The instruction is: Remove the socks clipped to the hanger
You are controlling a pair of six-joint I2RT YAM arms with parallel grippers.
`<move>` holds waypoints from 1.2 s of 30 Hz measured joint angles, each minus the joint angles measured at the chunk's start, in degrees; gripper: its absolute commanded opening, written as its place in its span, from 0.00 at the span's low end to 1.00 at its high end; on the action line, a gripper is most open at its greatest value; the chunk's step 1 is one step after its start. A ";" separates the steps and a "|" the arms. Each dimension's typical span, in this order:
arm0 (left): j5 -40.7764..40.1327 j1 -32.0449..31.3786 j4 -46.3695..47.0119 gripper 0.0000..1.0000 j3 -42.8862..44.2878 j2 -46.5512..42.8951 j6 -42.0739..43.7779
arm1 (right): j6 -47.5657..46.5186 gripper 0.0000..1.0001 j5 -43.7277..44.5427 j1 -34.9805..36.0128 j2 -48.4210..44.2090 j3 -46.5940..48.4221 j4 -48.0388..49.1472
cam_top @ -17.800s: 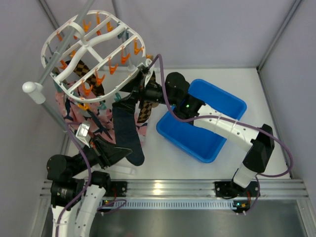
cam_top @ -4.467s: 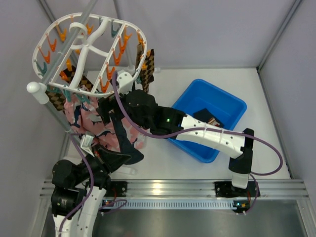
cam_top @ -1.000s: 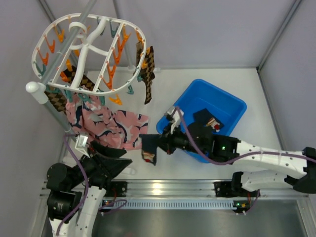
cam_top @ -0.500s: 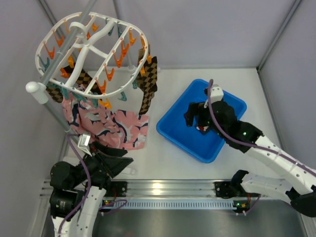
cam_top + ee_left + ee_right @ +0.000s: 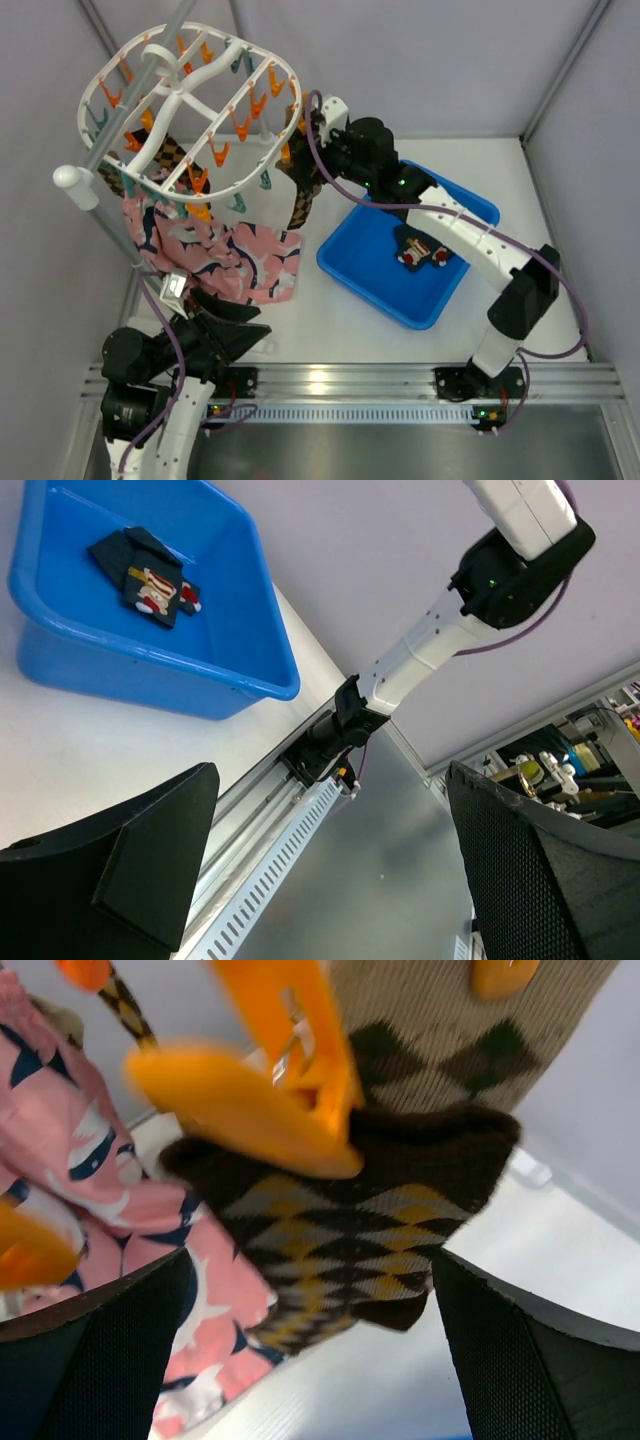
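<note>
The white hanger [image 5: 190, 100] hangs from a grey pole at the upper left, with orange and teal clips around it. A brown-and-black checkered sock [image 5: 303, 200] dangles from its right end, and a pink cloth hangs below it. My right gripper [image 5: 308, 150] is up at that checkered sock and open. In the right wrist view the checkered sock [image 5: 350, 1220] hangs from an orange clip [image 5: 270, 1090] between the wide fingers of the right gripper [image 5: 310, 1360], touching neither. My left gripper [image 5: 255, 318] is low at the near left, open and holding nothing.
A blue bin [image 5: 365, 265] stands right of centre with a dark sock [image 5: 420, 248] in it. The left wrist view shows the blue bin [image 5: 120, 670], the dark sock [image 5: 145, 570] and the right arm's base by the metal rail. A second checkered sock [image 5: 165, 155] hangs under the hanger.
My right gripper opened and let a dark sock fall into the blue bin, then rose left to the checkered sock. The hanger swung a little. The left gripper opened and moved down a little.
</note>
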 measured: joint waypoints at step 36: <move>-4.44 0.00 -0.02 0.98 -0.63 2.75 4.42 | 23.85 0.00 -41.16 -1.55 -11.50 -22.03 23.32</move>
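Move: Some 5 cm ahead of the open right hand, 1 cm to its left and 6 cm lower, is the middle of the checkered sock. Its orange clip is about 4 cm ahead, 2 cm left and 3 cm above the hand. The pink cloth is about 20 cm left, 14 cm back and 20 cm lower; the blue bin is roughly 27 cm right, 18 cm back and 30 cm lower. From the left hand, the sock is about 36 cm ahead, 9 cm right and slightly lower, say 3 cm. Reaching about 6 cm forward while sinking some 4 cm, the right hand takes the checkered sock below its clip, shuts its fingers on it and pulls it back about 20 cm towards the robot, rising some 5 cm late in the pull and swinging counter-clockwise to point left. The left hand, open and empty, eases forward a little at the end. ##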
